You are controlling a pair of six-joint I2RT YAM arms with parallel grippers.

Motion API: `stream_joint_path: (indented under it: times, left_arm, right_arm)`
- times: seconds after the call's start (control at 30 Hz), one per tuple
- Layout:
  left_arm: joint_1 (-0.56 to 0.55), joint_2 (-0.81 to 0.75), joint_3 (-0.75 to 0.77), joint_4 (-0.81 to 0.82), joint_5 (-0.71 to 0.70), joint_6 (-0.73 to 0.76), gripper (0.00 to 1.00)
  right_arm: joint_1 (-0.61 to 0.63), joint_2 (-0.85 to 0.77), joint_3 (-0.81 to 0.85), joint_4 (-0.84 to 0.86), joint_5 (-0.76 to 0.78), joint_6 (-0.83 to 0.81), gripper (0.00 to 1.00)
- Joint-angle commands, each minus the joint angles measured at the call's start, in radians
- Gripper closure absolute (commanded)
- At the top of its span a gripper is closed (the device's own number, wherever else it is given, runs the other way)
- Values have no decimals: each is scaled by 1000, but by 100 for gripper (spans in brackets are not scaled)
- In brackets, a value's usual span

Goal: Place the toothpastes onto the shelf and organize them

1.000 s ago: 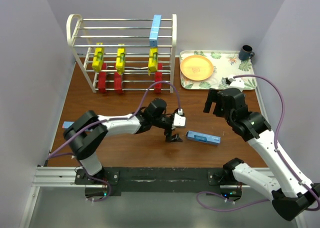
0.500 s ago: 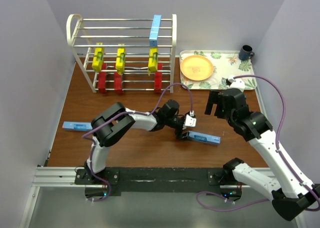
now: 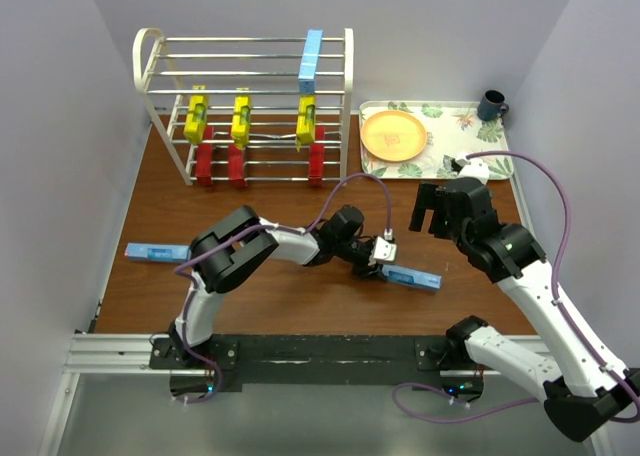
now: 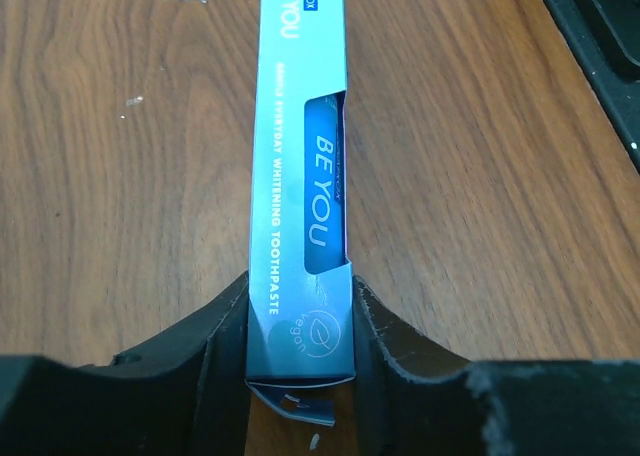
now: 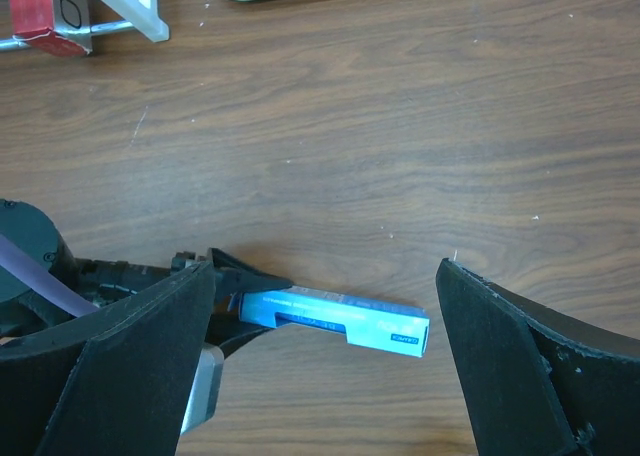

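A light blue toothpaste carton (image 3: 412, 276) lies flat on the brown table, right of centre. My left gripper (image 3: 378, 268) is shut on its left end. In the left wrist view the carton (image 4: 305, 206) runs away from the gripper (image 4: 300, 351), pinched by both fingers. My right gripper (image 3: 432, 208) hovers open above and behind it, and in its wrist view the carton (image 5: 340, 321) lies below the wide gap of that gripper (image 5: 328, 271). Another blue carton (image 3: 155, 252) lies at the table's left. The white wire shelf (image 3: 160, 51) holds one blue carton (image 3: 311, 58), three yellow (image 3: 241, 116) and three red (image 3: 236, 163).
A floral tray (image 3: 470, 126) at the back right carries an orange plate (image 3: 394, 136) and a dark mug (image 3: 491, 105). Lilac walls close in the left, back and right sides. The black mounting rail (image 3: 320, 354) runs along the near edge.
My left arm has reached right to the blue carton and its gripper has closed on the carton's left end. The right arm has stayed in place.
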Motion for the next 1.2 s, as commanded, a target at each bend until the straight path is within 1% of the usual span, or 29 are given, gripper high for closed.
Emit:
stream_joint_path:
  times: [0.0, 0.1, 0.23, 0.3, 0.37, 0.43, 0.47, 0.5, 0.53, 0.57, 0.7, 0.8, 0.83, 0.9, 0.97, 1.0, 1.03, 1.1, 1.13, 1.17]
  left_arm:
    - [-5, -85, -61, 76, -13, -27, 66]
    - [-5, -162, -122, 106, -42, -61, 72]
    - [-3, -282, -217, 139, -92, -113, 73]
    - [0, -363, -242, 138, -144, -151, 77]
    - [21, -417, -267, 129, -181, -217, 80]
    - [52, -507, -296, 116, -204, -258, 86]
    - [60, -544, -302, 103, -241, -278, 87]
    - [66, -623, -308, 83, -267, -282, 90]
    - [75, -667, -320, 63, -299, -282, 91]
    - [78, -751, -320, 22, -356, -282, 92]
    - [103, -941, -310, -94, -489, -294, 94]
    - [145, -1044, -271, -192, -598, -323, 95]
    - [153, -1063, -238, -239, -624, -331, 95]
    - [179, -1104, -173, -281, -721, -357, 95]
    - [195, -1121, -118, -342, -791, -374, 94]
    - [210, -1121, -90, -360, -801, -372, 93]
    - [216, -1121, -32, -412, -815, -368, 92]
    - [230, -1103, 37, -462, -878, -361, 92]
    - [234, -1094, 104, -507, -904, -361, 92]
    - [238, -1074, 138, -528, -954, -360, 92]
  right_arm:
    - [-4, -24, 22, 10, -1, 12, 3]
    - [-4, -27, 22, 21, 3, 9, 3]
    - [-4, -19, 43, 44, 0, -4, 3]
    - [-2, -9, 63, 58, 5, -12, 3]
    - [-4, -2, 77, 68, 8, -17, 3]
    - [-4, -1, 103, 75, 9, -9, 3]
    - [-4, -4, 112, 81, 3, -6, 3]
    - [-4, -13, 129, 85, -1, -8, 3]
    - [-4, -19, 135, 93, -5, -8, 3]
    - [-4, -25, 141, 101, 0, -5, 3]
    - [-4, -51, 158, 107, 25, -8, 3]
    - [-4, -88, 140, 127, 52, -8, 3]
    - [-4, -105, 134, 133, 57, -8, 3]
    - [-4, -116, 114, 150, 68, -9, 3]
    - [-4, -107, 104, 150, 63, -6, 3]
    - [-2, -104, 98, 147, 57, -3, 3]
    - [-4, -99, 94, 147, 51, 5, 3]
    - [-4, -91, 80, 153, 32, 12, 3]
    - [-4, -88, 75, 154, 26, 14, 3]
    - [-4, -85, 72, 160, 20, 15, 3]
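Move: Holding the blue toothpaste by its left end, the left hand is bound for the shelf's top tier, whose middle lies about 29 cm ahead, 28 cm left and 40 cm up. The blue box already up there is some 29 cm ahead and 17 cm left, equally high; a yellow toothpaste below it is 26 cm ahead, 18 cm left, 23 cm up. From the right hand, that tier's middle is roughly 25 cm ahead, 39 cm left and 18 cm up. Keeping its pinch on the blue toothpaste's end, the left hand first eases a little back and left, then sweeps up about 35 cm and left some 22 cm, curving forward towards the shelf. The wrist swings counter-clockwise some 60 degrees and levels out, so the box points forward and right. The empty right hand rises about 9 cm, fingers open and tipping upward. ##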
